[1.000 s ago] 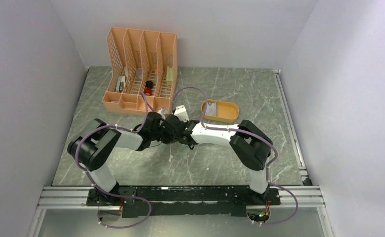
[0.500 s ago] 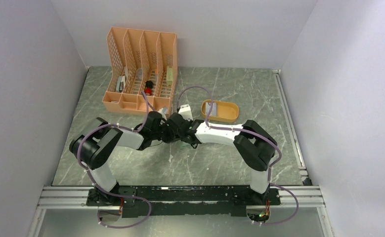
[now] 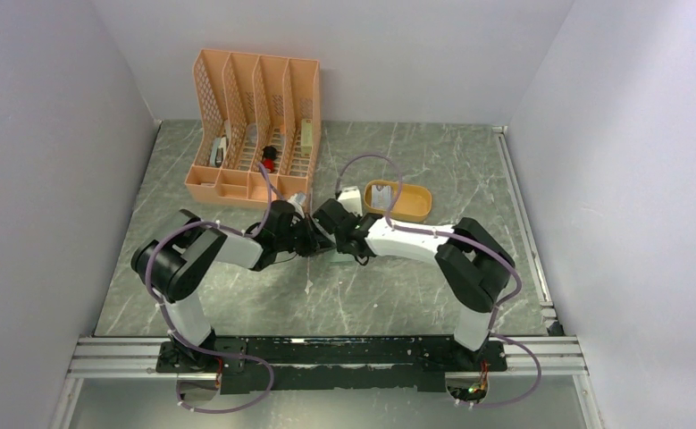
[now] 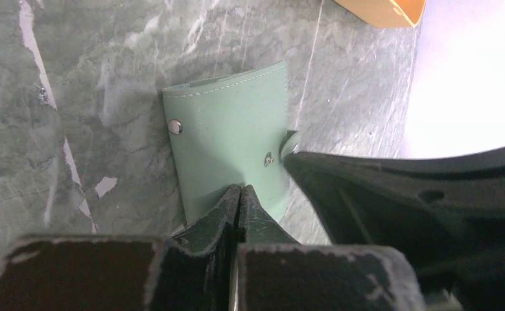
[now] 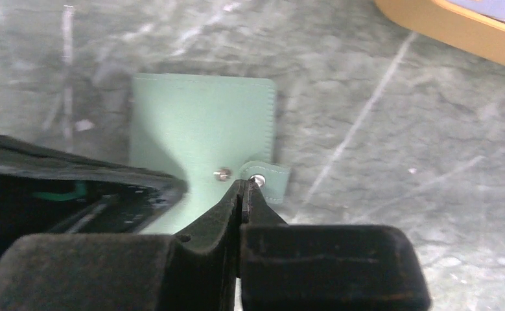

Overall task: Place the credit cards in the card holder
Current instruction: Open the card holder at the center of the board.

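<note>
The sage-green card holder [image 4: 227, 129] lies folded shut and flat on the marble table, also in the right wrist view [image 5: 198, 123]. Its snap tab [image 5: 272, 175] is unsnapped and sticks out at the side. My left gripper [image 4: 240, 189] is shut, with its tips resting on the holder's near edge. My right gripper [image 5: 244, 184] is shut with its tips at the tab's snap, seemingly pinching it. In the top view both grippers [image 3: 319, 237] meet mid-table and hide the holder. A pale flat card [image 3: 381, 190] lies in the yellow tray.
The mustard-yellow oval tray [image 3: 413, 214] stands just right of and behind the grippers, and shows in the wrist views [image 5: 444, 29]. The peach lattice organizer [image 3: 259, 116] with small items stands at the back left. Walls close in both sides.
My right arm's wrist has moved a little to the right, and its elbow has shifted slightly right. My left arm has barely moved.
</note>
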Available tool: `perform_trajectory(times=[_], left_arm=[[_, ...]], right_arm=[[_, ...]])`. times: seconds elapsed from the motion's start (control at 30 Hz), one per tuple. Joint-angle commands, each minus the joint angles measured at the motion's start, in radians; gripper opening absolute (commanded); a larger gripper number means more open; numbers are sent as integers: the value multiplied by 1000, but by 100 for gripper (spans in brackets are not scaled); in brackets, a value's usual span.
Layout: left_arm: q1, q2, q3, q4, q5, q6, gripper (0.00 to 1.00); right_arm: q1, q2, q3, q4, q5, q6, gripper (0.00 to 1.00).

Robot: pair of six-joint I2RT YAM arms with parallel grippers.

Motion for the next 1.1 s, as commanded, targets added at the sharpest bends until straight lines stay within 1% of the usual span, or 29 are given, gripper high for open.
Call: perform_trajectory(times=[0.0, 0.2, 0.4, 0.43, 0.53, 0.57, 0.63, 0.73, 0.8, 0.87, 0.97, 1.07], left_arm=[[8, 92, -60, -246, -132, 83, 5], [8, 97, -59, -246, -134, 84, 5], [7, 52, -54, -257, -119, 87, 5], [6, 44, -51, -265, -118, 89, 5], [2, 17, -45, -286, -119, 99, 5], [0, 8, -44, -291, -120, 101, 5], [-8, -6, -42, -299, -123, 105, 5], [-18, -17, -38, -310, -129, 104, 5], [-22, -25, -38, -312, -131, 101, 5], [-27, -31, -38, -318, -135, 100, 5], [-30, -37, -37, -322, -138, 97, 5], [-32, -39, -36, -324, -140, 95, 5]], right_arm=[[-43, -39, -43, -82, 69, 7, 0], [-53, -79, -72, -76, 64, 15, 0], [-66, -164, -128, -58, -9, 24, 0], [-71, -192, -146, -56, -23, 27, 4], [-77, -277, -186, -35, -73, 28, 18], [-77, -311, -200, -20, -103, 24, 29], [-78, -362, -222, 17, -169, 15, 45], [-76, -369, -216, 40, -232, 9, 57], [-76, -336, -189, 22, -233, 8, 62], [-76, -297, -167, 19, -230, 2, 64], [-76, -233, -133, 14, -218, -3, 65], [-80, -157, -93, -16, -174, 9, 64]])
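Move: The closed right fingertips are at the already unfastened strap end of the card holder, which lies about 1 cm to their right. The card holder's middle is some 2 cm left, 1 cm ahead and 2 cm below. The tray sits about 14 cm right and 11 cm ahead. From the left fingertips, still resting on the cover, the card holder's middle is about 1 cm ahead, 1 cm right and 1 cm below. Right hand sweeps 5 cm right off the strap, lifts back while opening wide, then returns left, dipping 2 cm. ##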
